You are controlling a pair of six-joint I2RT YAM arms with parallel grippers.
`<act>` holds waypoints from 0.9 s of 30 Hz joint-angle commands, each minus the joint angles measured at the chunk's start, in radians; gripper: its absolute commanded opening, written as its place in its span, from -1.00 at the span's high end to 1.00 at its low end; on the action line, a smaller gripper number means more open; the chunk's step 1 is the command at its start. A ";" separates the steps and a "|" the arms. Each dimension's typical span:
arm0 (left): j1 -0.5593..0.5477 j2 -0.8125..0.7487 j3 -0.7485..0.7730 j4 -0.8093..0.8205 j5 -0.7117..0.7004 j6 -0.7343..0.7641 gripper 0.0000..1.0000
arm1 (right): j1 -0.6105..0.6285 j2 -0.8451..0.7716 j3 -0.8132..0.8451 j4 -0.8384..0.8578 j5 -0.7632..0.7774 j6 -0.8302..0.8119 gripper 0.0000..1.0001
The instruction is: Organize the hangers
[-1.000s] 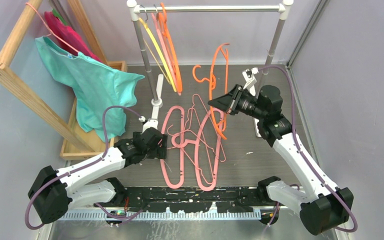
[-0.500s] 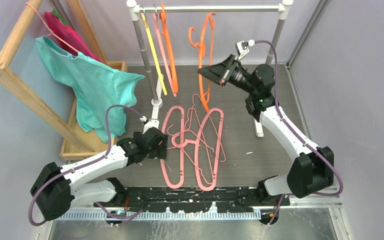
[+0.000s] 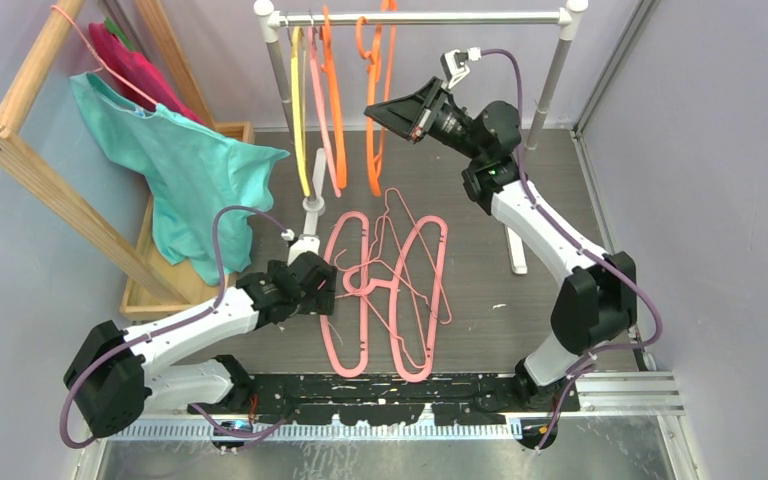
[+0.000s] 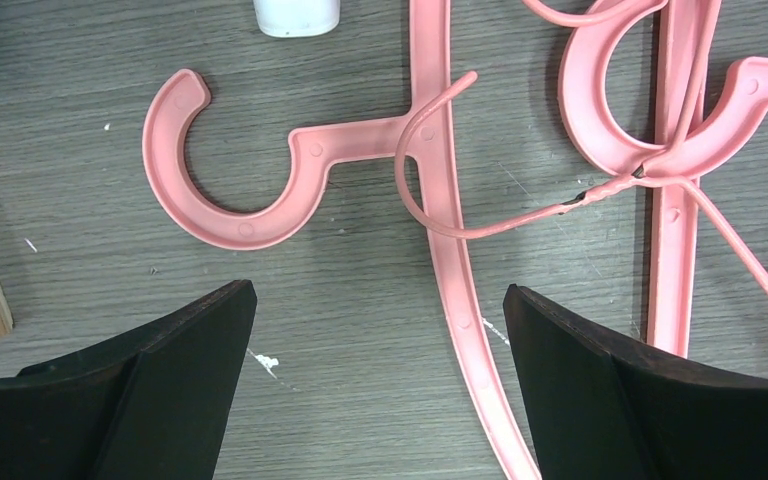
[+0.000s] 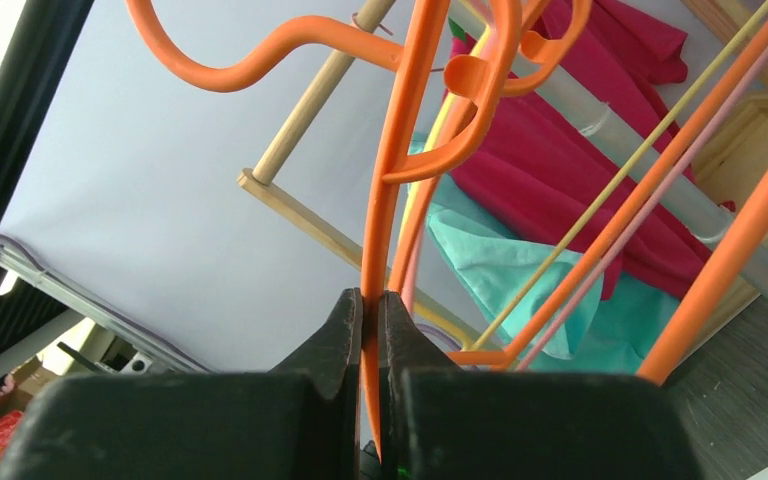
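My right gripper [image 3: 378,108] [image 5: 370,300] is raised beside the metal rail [image 3: 460,17] and shut on an orange hanger [image 3: 374,140] [image 5: 392,170], whose hook is level with the rail. On the rail hang a yellow hanger [image 3: 299,120], a thin pink hanger [image 3: 320,110] and another orange hanger [image 3: 334,100]. Several pink hangers [image 3: 390,290] lie tangled on the table. My left gripper [image 3: 326,296] [image 4: 380,330] stands open low over the left pink hanger [image 4: 440,180], with its hook [image 4: 222,160] just ahead of the fingers.
The rail stands on two white-footed posts [image 3: 309,205] [image 3: 550,80]. A wooden frame [image 3: 30,130] at the left carries a pink hanger with teal [image 3: 195,170] and magenta garments, over a wooden tray [image 3: 145,290]. Grey walls close in left, right and behind.
My right gripper has carried the orange hanger up and leftward from above the table to the rail. The hangers on the rail have swung. The left arm has barely moved.
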 commanded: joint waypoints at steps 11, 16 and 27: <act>0.004 0.035 0.055 0.020 -0.033 0.029 -0.96 | 0.016 0.149 0.178 0.177 0.053 0.088 0.98; 0.004 0.043 0.053 0.024 -0.033 0.028 -0.96 | 0.029 0.212 0.208 0.155 0.054 0.100 0.98; 0.003 0.044 0.043 0.025 -0.038 0.029 -0.96 | 0.056 0.271 0.224 0.128 0.059 0.106 0.93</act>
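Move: I already hold an orange hanger in my right hand. Its hook belongs on the white rail, at a spot about 9 cm ahead, 4 cm left and some 12 cm above that hand. The hung orange hanger is about 9 cm ahead and 6 cm left of the hand, its middle a little lower. The hung pink hanger is 2 to 3 cm farther left, the yellow one 12 cm left of the hand. From my left hand the rail spot lies about 23 cm ahead, 11 cm right and 50 cm up. Keeping my pinch on the side of the orange hanger, I carry it with my right hand forward and left, about 5 cm each way, bringing its hook up to the rail beside the hangers already there. I stay nearly level at first, then sink some 2 cm towards the end, with the wrist barely turning. ##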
